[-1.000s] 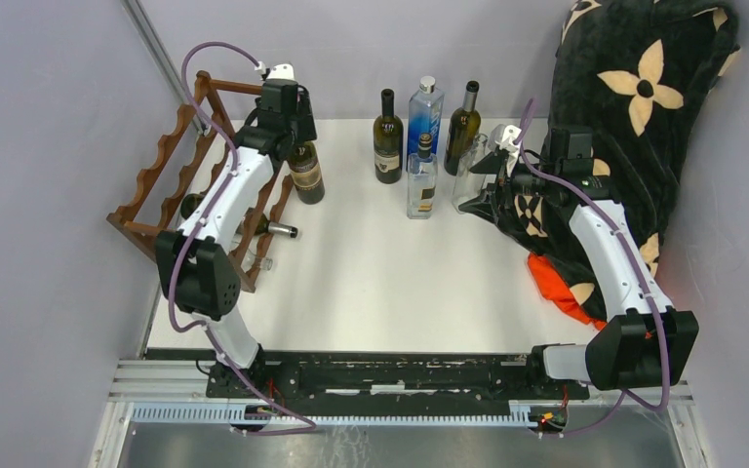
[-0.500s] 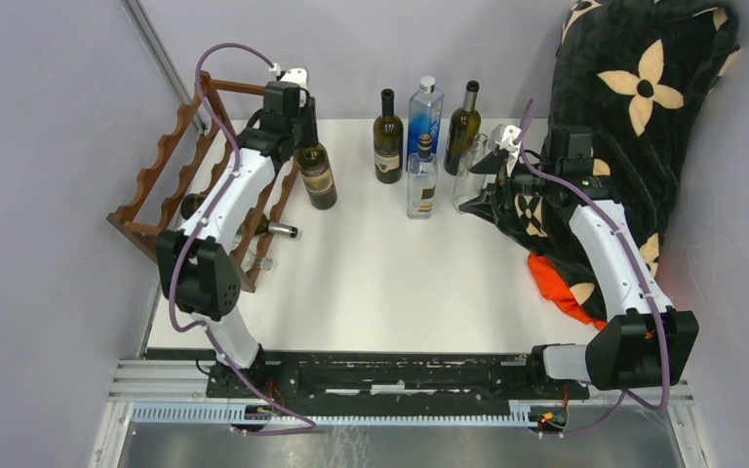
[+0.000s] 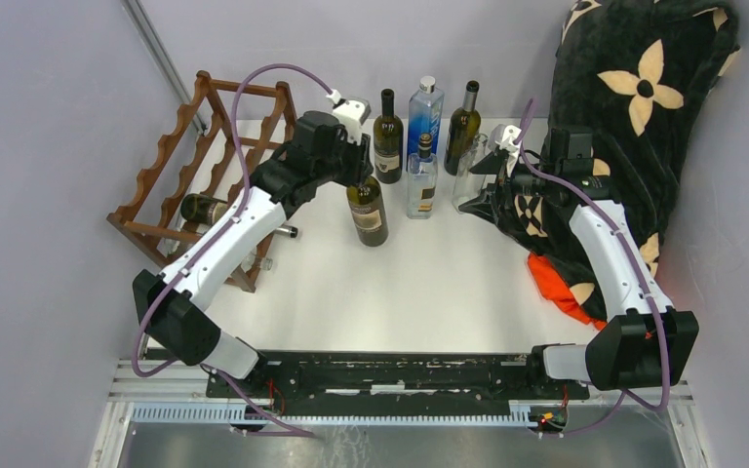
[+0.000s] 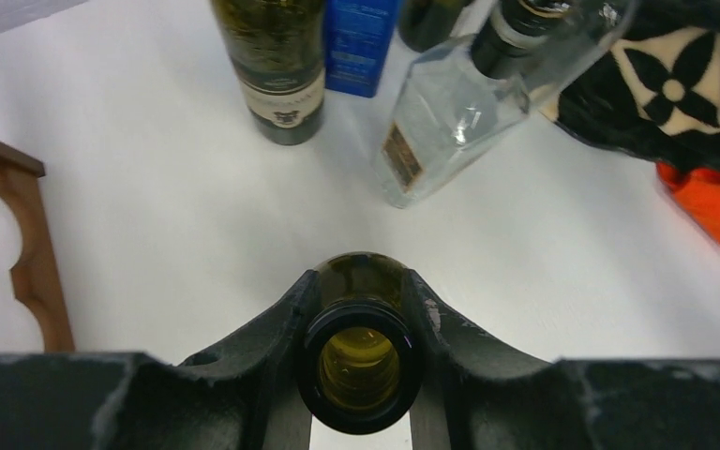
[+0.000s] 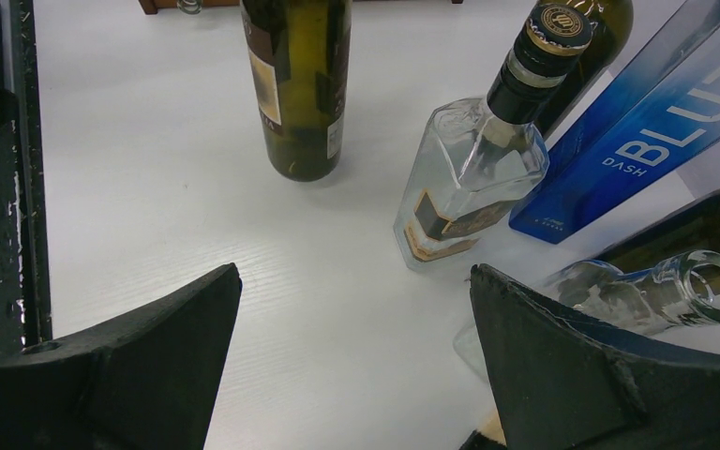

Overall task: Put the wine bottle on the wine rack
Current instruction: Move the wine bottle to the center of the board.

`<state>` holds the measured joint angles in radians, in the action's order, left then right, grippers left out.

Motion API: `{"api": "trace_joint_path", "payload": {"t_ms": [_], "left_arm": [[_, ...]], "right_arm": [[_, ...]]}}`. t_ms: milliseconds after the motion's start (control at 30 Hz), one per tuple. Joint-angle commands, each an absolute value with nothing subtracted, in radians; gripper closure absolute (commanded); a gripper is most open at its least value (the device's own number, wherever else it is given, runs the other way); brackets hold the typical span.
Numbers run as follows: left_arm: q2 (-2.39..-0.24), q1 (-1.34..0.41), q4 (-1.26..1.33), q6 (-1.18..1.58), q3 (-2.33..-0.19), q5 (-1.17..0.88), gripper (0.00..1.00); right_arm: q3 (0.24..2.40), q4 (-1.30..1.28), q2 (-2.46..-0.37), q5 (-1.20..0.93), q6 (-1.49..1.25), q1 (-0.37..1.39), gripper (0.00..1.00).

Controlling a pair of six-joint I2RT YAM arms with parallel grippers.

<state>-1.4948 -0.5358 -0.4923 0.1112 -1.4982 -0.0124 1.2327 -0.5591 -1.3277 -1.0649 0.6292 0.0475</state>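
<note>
My left gripper is shut on the neck of a dark green wine bottle with a cream label, which hangs near upright over the middle-back of the white table. In the left wrist view the fingers clamp both sides of the open bottle mouth. The same wine bottle also shows in the right wrist view. The reddish-brown wine rack stands at the back left, left of the held bottle, and one rail shows in the left wrist view. My right gripper is open, its jaws wide apart over bare table.
Another dark bottle lies in the rack. Behind the held bottle stand a dark bottle, a blue bottle, a green bottle and a clear square bottle. A clear glass bottle sits by the right fingers. A black flowered blanket and orange cloth fill the right side.
My left gripper closed on the bottle's neck beside the rack, then carried it right and nearer, away from the rack. The right arm has not moved.
</note>
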Motion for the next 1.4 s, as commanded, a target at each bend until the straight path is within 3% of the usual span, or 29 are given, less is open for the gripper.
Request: {"api": "trace_joint_path", "payload": {"t_ms": [0,467,867,967,1167,1367], "left_arm": [[-1.449,-0.577,-0.414,0.065,-1.510,0.021,0.98],[-1.457,-0.635,-0.396,0.087,-1.474,0.005,0.97],[-1.443,-0.643,-0.396,0.063,-1.423,-0.049,0.90],[-1.438,-0.643,-0.402,0.056,-1.408,-0.059,0.83],[-1.412,-0.644,-0.429,0.052,-1.399,-0.095,0.54],[-1.388,-0.647,-0.468,0.049,-1.410,-0.115,0.32]], "right_arm": [[1.263,-0.547,-1.311,-1.092,0.620,0.050,0.02],[1.252,-0.546,-1.302,-1.089,0.622,0.050,0.02],[1.269,-0.543,-1.312,-1.091,0.613,0.052,0.02],[1.276,-0.543,-1.312,-1.089,0.612,0.056,0.02],[1.301,-0.553,-1.317,-1.083,0.613,0.066,0.02],[1.340,-0.563,-1.335,-1.073,0.610,0.096,0.02]]}}
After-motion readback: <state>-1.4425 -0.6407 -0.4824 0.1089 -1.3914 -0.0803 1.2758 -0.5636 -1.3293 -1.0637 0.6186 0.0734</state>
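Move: The left hand holds the wine bottle by the neck, slightly raised; its spot at the centre of the board lies about 3 cm back, 4 cm to the right and some 29 cm below. From this hand, the dark bottle stands about 18 cm ahead and 6 cm right, the clear square bottle 12 cm ahead and 14 cm right, the blue bottle 22 cm ahead and 15 cm right. From the right hand the spot lies roughly 21 cm left and 5 cm back. Back and to the right goes the left hand, about 4 cm, still gripping the wine bottle's neck, then mostly straight down some 3 cm to set its base on the board. It holds there briefly, then the fingers open around the neck and the hand starts easing back and up about a centimetre, having turned nearly 10 degrees clockwise overall. ##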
